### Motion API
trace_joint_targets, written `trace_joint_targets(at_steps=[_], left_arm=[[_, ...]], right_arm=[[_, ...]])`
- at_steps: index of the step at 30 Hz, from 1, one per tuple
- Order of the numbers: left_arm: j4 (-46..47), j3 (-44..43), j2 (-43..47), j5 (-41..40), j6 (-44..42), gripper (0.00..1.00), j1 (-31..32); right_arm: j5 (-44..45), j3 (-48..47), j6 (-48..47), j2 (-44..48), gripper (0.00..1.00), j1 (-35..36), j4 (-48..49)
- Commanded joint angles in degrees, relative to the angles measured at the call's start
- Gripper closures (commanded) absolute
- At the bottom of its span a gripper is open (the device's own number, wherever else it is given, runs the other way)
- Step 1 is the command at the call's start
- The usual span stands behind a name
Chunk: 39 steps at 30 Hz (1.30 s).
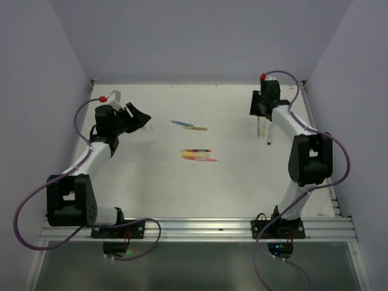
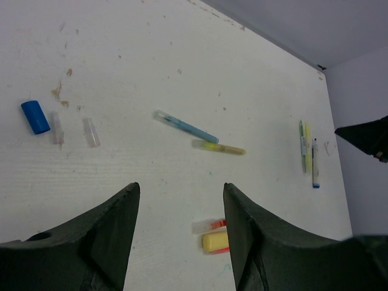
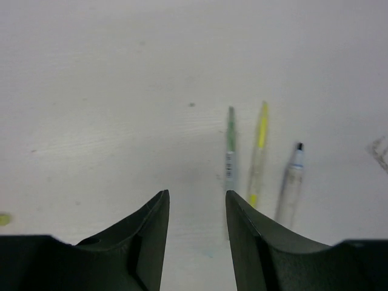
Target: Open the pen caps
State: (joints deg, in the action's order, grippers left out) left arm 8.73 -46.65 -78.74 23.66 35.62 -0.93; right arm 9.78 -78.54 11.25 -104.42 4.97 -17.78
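A loose blue pen cap (image 2: 35, 116) and two clear caps (image 2: 56, 128) (image 2: 91, 132) lie at the table's left. A blue pen (image 2: 185, 127) and a yellow pen (image 2: 219, 147) rest mid-table. Nearer, a thick yellow marker lies between red pens (image 1: 197, 150). My left gripper (image 2: 180, 185) hovers open and empty above the table, left of these. My right gripper (image 3: 197, 193) is open with nothing between its fingers, just short of a green pen (image 3: 230, 148), a yellow pen (image 3: 259, 151) and a blue-and-white pen (image 3: 292, 179) lying side by side.
Walls close off the table at the back and on both sides. A metal rail (image 1: 200, 227) runs along the near edge by the arm bases. A small clear object (image 3: 381, 151) shows at the right edge of the right wrist view.
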Motion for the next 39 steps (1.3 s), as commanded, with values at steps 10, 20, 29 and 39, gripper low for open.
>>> trace_joint_targets(at_steps=[10,20,29,39], left_arm=[[4.2,6.4,8.2,-1.3,1.6,0.39,0.3],[8.1,10.3,8.0,0.7,3.2,0.39,0.3],[9.5,11.3,7.4,1.7,3.8,0.39,1.9],[9.5,11.4,8.7,1.8,3.8,0.39,2.2]], right_arm=[[-20.3,-21.4,-15.7,-17.9,0.54,19.5,2.3],[-25.0,-32.1,-18.5,-27.8,0.52,25.5,2.5],[-26.1,-40.9,-19.7,-34.3,0.49,28.8,0.1],[-22.4,-47.1,-23.2,-39.3,0.51,31.0,-3.7]])
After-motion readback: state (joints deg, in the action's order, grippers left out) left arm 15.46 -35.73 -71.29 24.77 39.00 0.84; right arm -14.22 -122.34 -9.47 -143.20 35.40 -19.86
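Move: The capped cyan pen lies about 37 cm to the right gripper's left, practically level with it fore-and-aft, and some 10 cm lower. The capped yellow pen lies about 7 cm to the right of the cyan one and 4 cm nearer; the red pen is about 29 cm left of the gripper and 14 cm back. The loose clear cap is some 15 cm left of the cyan pen. From the left gripper, the cyan pen is about 8 cm ahead, 15 cm right and 15 cm below. Sweep the right gripper some 38 cm left, away from the three uncapped pens and over to the cyan pen, fast at first with a slight rise, then slowing and sinking to end about 6.5 cm lower. Turn it about 60 degrees counter-clockwise on the way and keep the fingers about half open, poised above the pen. Meanwhile draw the still-open left gripper back about 3.5 cm. ##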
